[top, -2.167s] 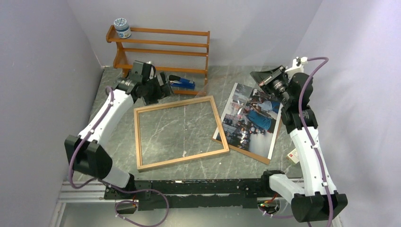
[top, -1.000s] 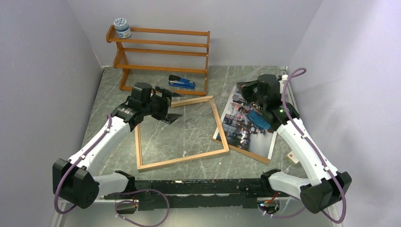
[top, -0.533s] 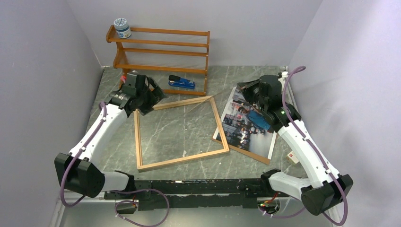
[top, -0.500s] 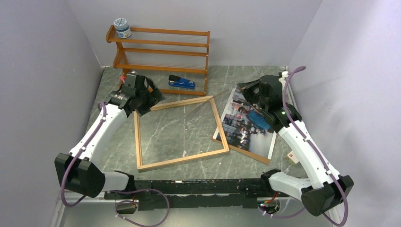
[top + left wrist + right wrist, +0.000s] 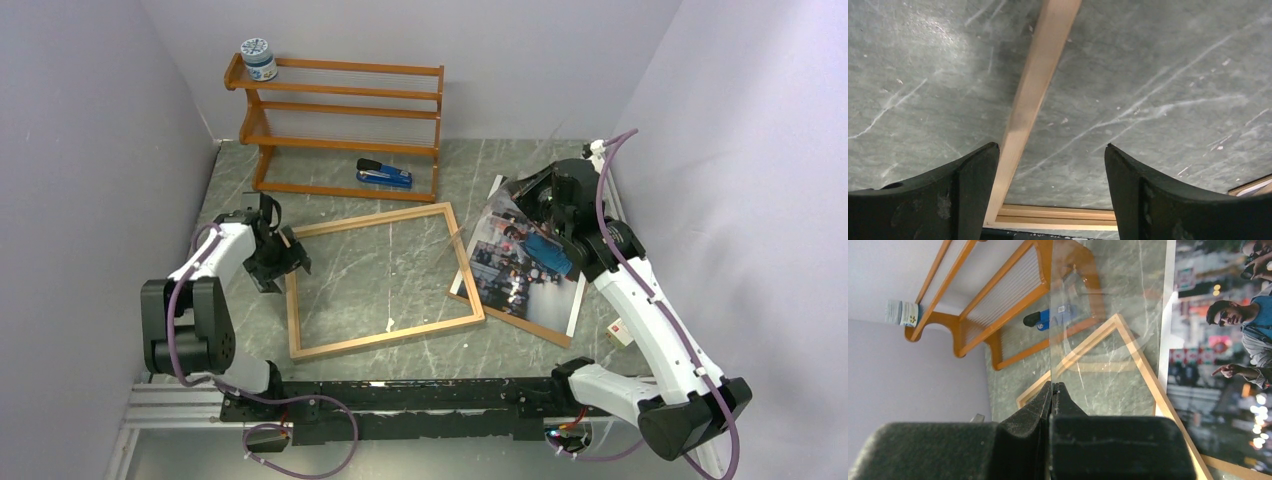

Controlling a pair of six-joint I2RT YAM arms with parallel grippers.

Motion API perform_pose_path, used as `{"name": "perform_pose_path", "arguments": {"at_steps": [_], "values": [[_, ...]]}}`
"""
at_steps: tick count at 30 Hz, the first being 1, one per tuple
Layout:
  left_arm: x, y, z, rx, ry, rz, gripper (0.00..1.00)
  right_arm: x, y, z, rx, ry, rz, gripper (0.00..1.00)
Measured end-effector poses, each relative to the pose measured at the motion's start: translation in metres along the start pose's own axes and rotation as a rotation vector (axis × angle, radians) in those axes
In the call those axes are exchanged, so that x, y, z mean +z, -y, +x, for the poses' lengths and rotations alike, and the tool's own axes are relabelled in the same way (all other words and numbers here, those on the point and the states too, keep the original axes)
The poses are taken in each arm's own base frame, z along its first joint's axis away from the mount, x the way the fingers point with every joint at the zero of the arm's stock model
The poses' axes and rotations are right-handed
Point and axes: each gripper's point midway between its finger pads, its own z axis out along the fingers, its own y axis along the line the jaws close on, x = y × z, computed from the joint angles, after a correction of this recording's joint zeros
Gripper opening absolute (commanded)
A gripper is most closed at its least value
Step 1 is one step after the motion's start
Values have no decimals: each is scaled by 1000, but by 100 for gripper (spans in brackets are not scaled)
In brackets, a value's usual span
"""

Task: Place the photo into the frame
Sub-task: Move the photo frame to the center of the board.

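Observation:
The light wood frame lies flat in the middle of the table, and its pane is out of it. My right gripper is shut on the edge of the clear pane and holds it tilted above the frame's right rail and the photo. The glossy photo lies to the right of the frame on a brown backing board. It also shows in the right wrist view. My left gripper is open and empty, low over the frame's left rail near its far corner.
An orange-brown shelf rack stands at the back, with a jar on its top left. A blue stapler lies inside the rack's base, behind its bottom rail. A small white tag lies at the right. Purple walls close in on both sides.
My left arm has drawn back from the frame's far edge to its left rail, still open. My right gripper stays shut on the pane and has shifted slightly left and down.

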Motion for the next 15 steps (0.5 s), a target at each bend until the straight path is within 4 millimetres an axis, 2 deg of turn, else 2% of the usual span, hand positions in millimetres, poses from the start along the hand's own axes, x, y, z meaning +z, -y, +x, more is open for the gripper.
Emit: {"name": "perform_pose_path", "arguments": {"at_steps": [7,15], "values": [[18,-11,0,-18,-54,-28,71,2,1,2,-27,-24,-7,0],[37,-9,16,-8,-170,-9,22,3,1,-10,-31,-8,-9,0]]}}
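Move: The photo frame's left bar runs below the open left hand, nearer its left finger: the bar's middle is about 2 cm to the left, 2 cm back and 5 cm below. The wooden shelf's front rail lies some 27 cm ahead and 12 cm to the right, with the blue stapler about 33 cm ahead and 24 cm right. From the right hand, that bar's middle is roughly 57 cm left, 8 cm back and 30 cm down. Straight down about 4 cm goes the left hand onto the photo frame's left bar, easing barely a centimetre to the left at first and then back again, while the wrist tips some 10 degrees so the fingers point more steeply down. The wide-open fingers close to roughly a third, straddling the bar and coming up against its sides, the left finger pushing it rightwards. ##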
